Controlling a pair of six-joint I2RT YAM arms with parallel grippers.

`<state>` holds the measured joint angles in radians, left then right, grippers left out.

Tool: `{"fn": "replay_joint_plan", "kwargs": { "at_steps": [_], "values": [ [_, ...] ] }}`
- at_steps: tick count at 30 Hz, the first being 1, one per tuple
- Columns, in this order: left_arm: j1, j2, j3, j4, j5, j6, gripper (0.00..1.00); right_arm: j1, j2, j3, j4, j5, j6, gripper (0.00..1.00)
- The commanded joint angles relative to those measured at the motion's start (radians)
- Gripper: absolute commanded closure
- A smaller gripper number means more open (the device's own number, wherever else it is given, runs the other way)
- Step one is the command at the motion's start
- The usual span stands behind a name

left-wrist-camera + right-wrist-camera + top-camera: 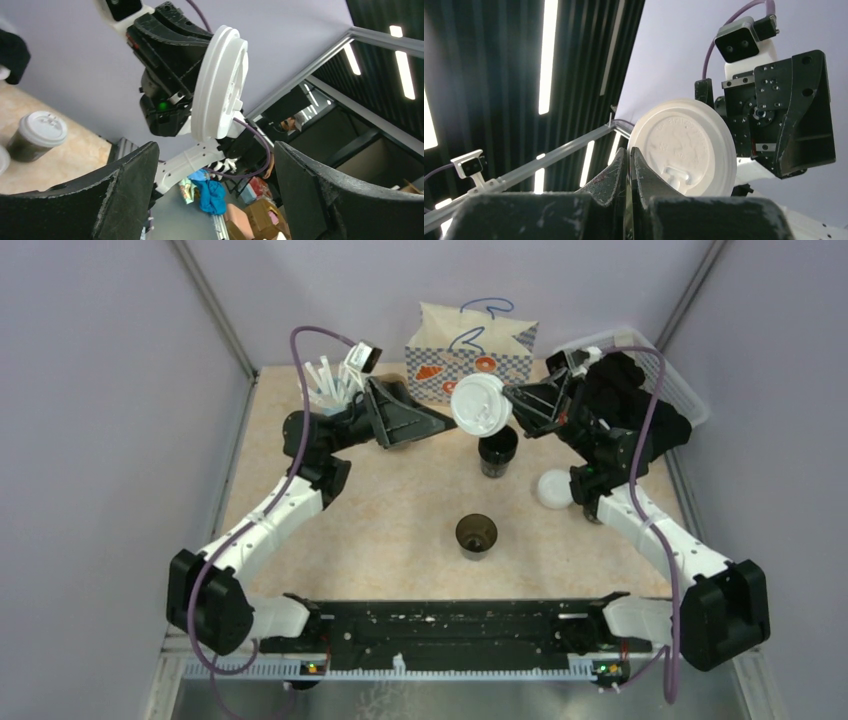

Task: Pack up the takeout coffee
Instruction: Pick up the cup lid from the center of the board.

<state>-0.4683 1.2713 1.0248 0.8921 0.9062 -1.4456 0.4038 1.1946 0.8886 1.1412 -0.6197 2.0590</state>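
My right gripper [508, 395] is shut on the rim of a round white sip lid [480, 405], holding it on edge in the air above an open black cup [497, 451]. In the right wrist view the shut gripper [630, 152] pinches the lid [684, 150]. My left gripper [447, 423] is open just left of the lid, nothing between its fingers. From the left wrist the lid [220, 85] shows just beyond the wide-apart gripper [215, 150]. A second open black cup [476, 535] stands nearer. A lidded cup [553, 488] [37, 135] stands by the right arm.
A printed paper bag [470, 350] stands at the back centre. A cup of white straws [325, 385] is at the back left behind the left arm. A white basket [668, 368] sits at the back right under the right arm.
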Motion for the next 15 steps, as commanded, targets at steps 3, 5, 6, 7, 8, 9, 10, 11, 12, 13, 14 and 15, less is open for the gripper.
{"fn": "replay_joint_plan", "kwargs": {
  "at_steps": [3, 5, 6, 7, 8, 9, 10, 11, 12, 13, 14, 15],
  "values": [
    [-0.064, 0.085, 0.085, 0.311, -0.066, -0.126, 0.19, 0.005, 0.019, 0.043, 0.137, 0.078, 0.132, 1.0],
    [-0.075, 0.118, 0.102, 0.374, -0.076, -0.171, 0.29, 0.004, 0.025, 0.037, 0.164, 0.101, 0.146, 1.0],
    [-0.078, 0.131, 0.104, 0.405, -0.081, -0.189, 0.31, 0.004, 0.027, 0.036, 0.176, 0.113, 0.154, 1.0],
    [-0.079, 0.139, 0.104, 0.421, -0.089, -0.201, 0.33, 0.003, 0.029, 0.035, 0.183, 0.123, 0.16, 1.0],
    [-0.079, 0.144, 0.105, 0.421, -0.093, -0.201, 0.34, 0.004, 0.029, 0.034, 0.187, 0.133, 0.164, 1.0],
    [-0.08, 0.147, 0.109, 0.405, -0.089, -0.192, 0.35, 0.004, 0.03, 0.035, 0.19, 0.145, 0.168, 1.0],
    [-0.081, 0.147, 0.114, 0.382, -0.084, -0.175, 0.35, 0.004, 0.031, 0.039, 0.191, 0.152, 0.171, 1.0],
    [-0.081, 0.145, 0.116, 0.366, -0.086, -0.162, 0.33, 0.004, 0.032, 0.047, 0.187, 0.153, 0.169, 1.0],
    [-0.082, 0.143, 0.116, 0.362, -0.095, -0.153, 0.31, 0.004, 0.033, 0.053, 0.182, 0.154, 0.17, 1.0],
    [-0.082, 0.145, 0.118, 0.363, -0.107, -0.151, 0.31, 0.005, 0.033, 0.055, 0.179, 0.158, 0.169, 1.0],
    [-0.081, 0.15, 0.123, 0.373, -0.118, -0.157, 0.34, 0.004, 0.031, 0.053, 0.176, 0.162, 0.168, 1.0],
    [-0.081, 0.159, 0.134, 0.382, -0.123, -0.164, 0.38, 0.004, 0.03, 0.047, 0.175, 0.169, 0.168, 1.0]
  ]
}}
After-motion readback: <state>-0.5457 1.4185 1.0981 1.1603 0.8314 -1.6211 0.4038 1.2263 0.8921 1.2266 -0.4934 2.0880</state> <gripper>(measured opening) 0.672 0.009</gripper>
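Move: The white cup lid is held up by the right fingers, its middle about 4 cm ahead, 8 cm to the right and 3 cm above the left hand. From the right hand it sits some 3 cm left, 1 cm ahead and 2 cm up. Far below, roughly 36 cm under the left hand, the black cup stands 14 cm ahead and 13 cm right, the brown cup 5 cm back and 9 cm right. Keeping its pinch on the cup lid, the right hand eases about 2 cm up, forward and to the right. The left hand rises 2 to 3 cm and goes 2 cm right towards the lid's near-left rim, its fingers closing by about a quarter but still wide apart, with a roll and turn of some 10 degrees; contact with the lid can't be made out. ##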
